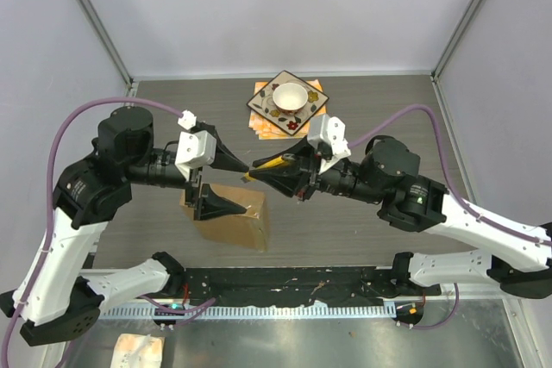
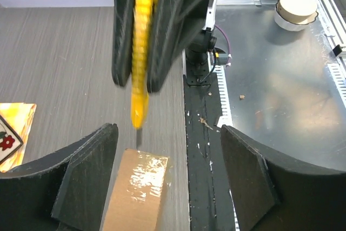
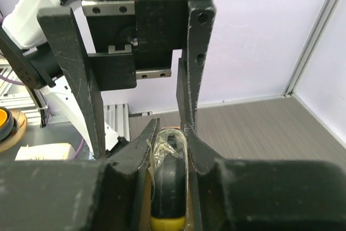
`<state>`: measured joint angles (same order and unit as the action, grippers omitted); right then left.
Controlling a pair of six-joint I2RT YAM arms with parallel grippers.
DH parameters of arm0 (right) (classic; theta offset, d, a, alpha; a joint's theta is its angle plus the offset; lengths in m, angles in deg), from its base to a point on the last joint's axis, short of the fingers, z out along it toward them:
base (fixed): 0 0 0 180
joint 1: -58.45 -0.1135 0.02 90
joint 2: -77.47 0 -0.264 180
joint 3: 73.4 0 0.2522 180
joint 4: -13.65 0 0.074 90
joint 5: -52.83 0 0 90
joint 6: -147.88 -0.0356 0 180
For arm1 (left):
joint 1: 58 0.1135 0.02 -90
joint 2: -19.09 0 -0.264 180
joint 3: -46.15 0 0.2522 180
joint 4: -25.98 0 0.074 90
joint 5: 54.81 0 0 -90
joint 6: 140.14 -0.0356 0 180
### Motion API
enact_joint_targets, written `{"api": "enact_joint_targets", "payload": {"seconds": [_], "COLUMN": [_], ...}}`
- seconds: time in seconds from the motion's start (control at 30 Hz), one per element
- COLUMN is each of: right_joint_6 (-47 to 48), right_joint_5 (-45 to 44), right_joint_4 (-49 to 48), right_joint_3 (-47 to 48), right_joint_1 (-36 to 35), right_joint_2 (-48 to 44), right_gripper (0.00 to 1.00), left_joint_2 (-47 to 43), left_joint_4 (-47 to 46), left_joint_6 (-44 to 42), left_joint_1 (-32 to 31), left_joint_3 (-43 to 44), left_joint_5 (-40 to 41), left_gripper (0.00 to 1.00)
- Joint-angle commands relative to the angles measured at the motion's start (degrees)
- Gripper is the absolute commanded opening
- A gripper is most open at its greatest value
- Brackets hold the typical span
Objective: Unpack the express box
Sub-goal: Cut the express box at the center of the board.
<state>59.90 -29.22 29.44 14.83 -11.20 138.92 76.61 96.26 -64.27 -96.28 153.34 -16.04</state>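
Note:
The express box (image 1: 235, 221), plain brown cardboard with a strip of shiny tape, lies on the table beneath both grippers; its taped corner (image 2: 135, 190) shows in the left wrist view. My right gripper (image 1: 261, 171) is shut on a yellow and black utility knife (image 1: 269, 162), with its black end (image 3: 170, 187) wedged between the jaws. The knife (image 2: 141, 47) points sideways toward my left gripper. My left gripper (image 1: 231, 182) stands open facing the right one, its fingers (image 2: 81, 179) wide apart on either side of the knife tip and holding nothing.
An orange-patterned square plate (image 1: 269, 113) with a white bowl (image 1: 289, 95) sits at the back of the table behind the grippers. A black rail (image 2: 201, 112) and a metal shelf (image 2: 281, 90) run along the near edge.

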Motion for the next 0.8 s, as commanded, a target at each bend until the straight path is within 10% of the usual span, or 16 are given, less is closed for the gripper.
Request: {"api": "enact_joint_targets", "payload": {"seconds": [0.0,0.43,0.63,0.77], "right_joint_6": [-0.2,-5.4,-5.3,-5.1], "right_joint_5": [-0.7,6.6,6.4,6.2], "right_joint_4": [-5.1,-8.8,-10.8,-10.1], "right_joint_3": [0.9,-0.3,-1.6,-2.0], "right_joint_1": [0.1,0.1,0.1,0.1], "right_joint_2": [-3.2,-0.6,-1.9,-2.1], "right_gripper": [0.01,0.01,0.01,0.01], "left_joint_2": [-1.5,0.6,0.1,-0.2], "left_joint_4": [0.6,-3.7,-2.3,-1.8], "left_joint_6": [-0.8,1.7,0.5,0.2], "left_joint_1": [0.0,0.1,0.0,0.0], "left_joint_3": [-0.6,-0.6,-1.3,-1.1], "left_joint_5": [-1.0,-2.2,-2.1,-2.5], "left_gripper": [0.79,0.54,0.03,0.0]}}
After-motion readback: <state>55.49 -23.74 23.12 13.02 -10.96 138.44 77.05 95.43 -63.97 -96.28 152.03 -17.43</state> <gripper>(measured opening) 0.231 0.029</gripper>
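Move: The yellow knife is already held in the right hand, its tip pointing at the left hand's wide-open fingers. That tip is about 2 cm ahead and 1 cm to the right of the left hand point, nearly level with it. From the right hand, the left fingers' gap is some 6 cm to the left, 2 cm back and a touch higher. The express box is well below, about 7 cm left of the left hand, 4 cm farther out and some 33 cm down. The left fingers close almost fully and pinch the thin blade end at the knife's tip, that hand staying in place to within about a centimetre. To meet them the right hand, keeping its grip on the knife, first rises and draws off rightward, then comes left again and back, ending about 2 cm back and 1.5 cm higher, turned slightly counter-clockwise. ##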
